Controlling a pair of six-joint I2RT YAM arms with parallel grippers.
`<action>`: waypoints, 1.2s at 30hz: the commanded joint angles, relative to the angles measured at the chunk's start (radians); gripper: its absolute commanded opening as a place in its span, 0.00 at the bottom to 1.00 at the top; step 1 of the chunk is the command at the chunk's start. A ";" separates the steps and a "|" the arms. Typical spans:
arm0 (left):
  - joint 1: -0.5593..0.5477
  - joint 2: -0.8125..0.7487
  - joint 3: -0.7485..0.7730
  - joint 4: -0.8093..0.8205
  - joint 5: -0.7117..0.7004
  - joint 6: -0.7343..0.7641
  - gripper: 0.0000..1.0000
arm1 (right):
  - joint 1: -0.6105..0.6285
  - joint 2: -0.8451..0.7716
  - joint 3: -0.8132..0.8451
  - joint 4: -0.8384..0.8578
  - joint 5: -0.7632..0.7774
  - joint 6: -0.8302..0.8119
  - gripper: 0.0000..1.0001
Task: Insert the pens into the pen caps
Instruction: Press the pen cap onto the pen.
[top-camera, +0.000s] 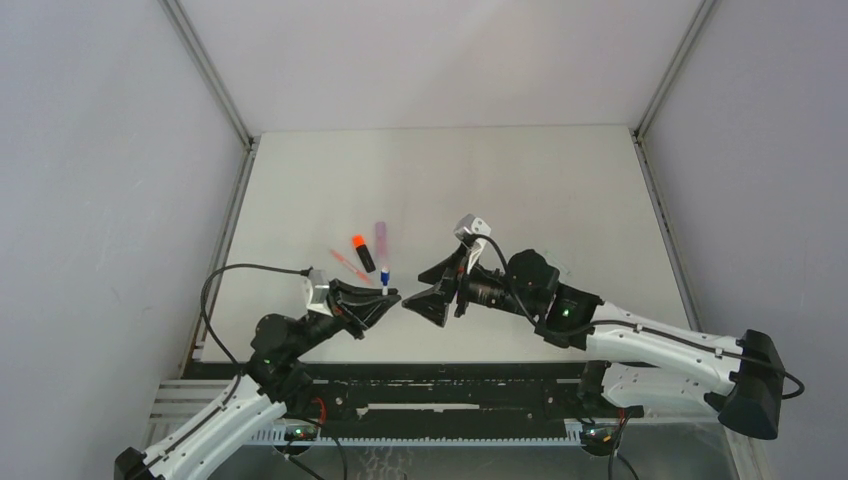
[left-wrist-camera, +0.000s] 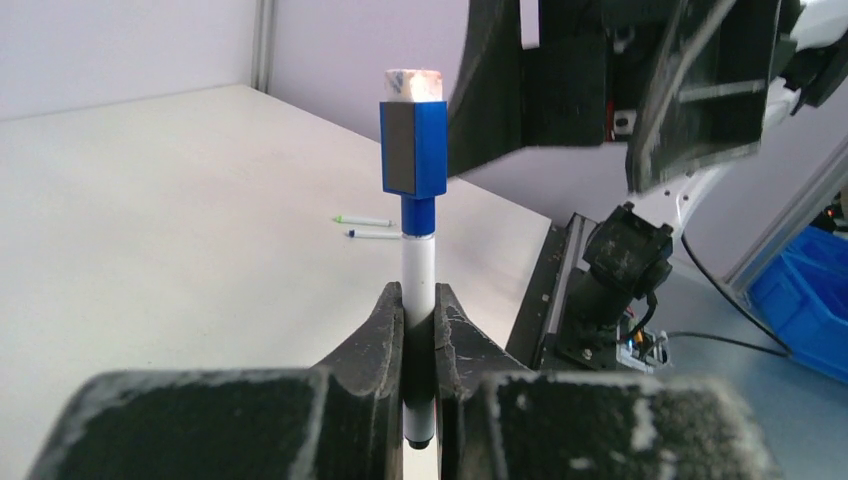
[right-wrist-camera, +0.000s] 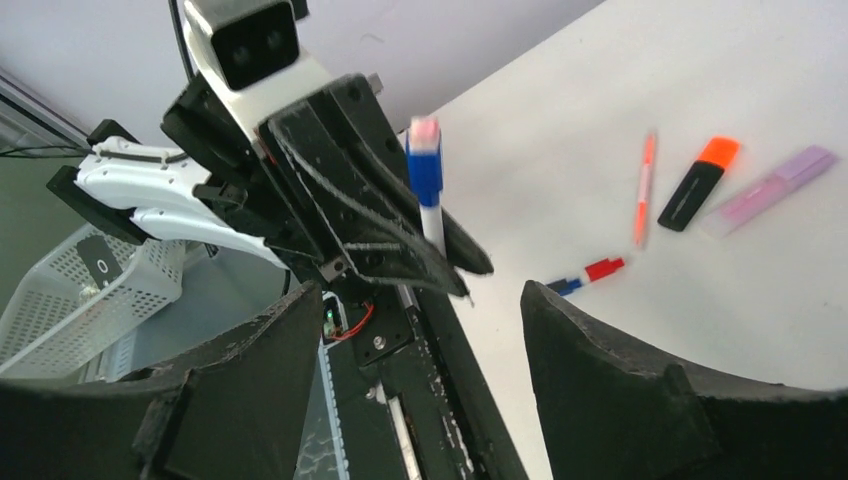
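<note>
My left gripper (left-wrist-camera: 420, 312) is shut on the white barrel of a blue pen (left-wrist-camera: 418, 262), which it holds upright. A dark blue pen cap (left-wrist-camera: 412, 148) with a pale top sits on the pen's upper end. My right gripper (right-wrist-camera: 420, 300) stands open just right of that cap, touching nothing; from above, the right gripper (top-camera: 420, 290) faces the left gripper (top-camera: 388, 297) tip to tip. On the table behind lie a black orange-tipped highlighter (top-camera: 363, 252), a lilac highlighter (top-camera: 381, 235) and a thin red pen (top-camera: 348, 264).
A short red piece (right-wrist-camera: 605, 268) and a short blue piece (right-wrist-camera: 565, 286) lie end to end near the table's front edge. Two thin pale pens (left-wrist-camera: 365, 227) lie further right. A white basket (right-wrist-camera: 70, 300) and a blue bin (left-wrist-camera: 800, 290) stand off the table.
</note>
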 joint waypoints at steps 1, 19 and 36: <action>-0.021 0.033 0.006 0.026 0.052 0.060 0.00 | -0.041 0.017 0.082 0.003 -0.062 -0.058 0.71; -0.036 0.054 0.014 0.024 0.067 0.069 0.00 | -0.060 0.203 0.198 0.095 -0.140 -0.041 0.40; -0.038 0.034 0.057 0.105 0.001 0.011 0.00 | -0.018 0.243 0.127 -0.079 -0.188 0.006 0.00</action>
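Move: The blue pen cap, already on the white pen held upright by the left hand, is some 3 cm ahead of the right hand, 5 cm to its left and 2 cm above. From the left hand that cap sits about 5 cm up, 1 cm ahead and 1 cm left. On the table roughly 26 cm below the right hand, the orange pen lies about 11 cm ahead and 13 cm left, the black highlighter 13 cm ahead and 11 cm left. Right hand goes about 4 cm left, 2 forward, and pinches the blue cap; left lowers the pen 2 cm. ##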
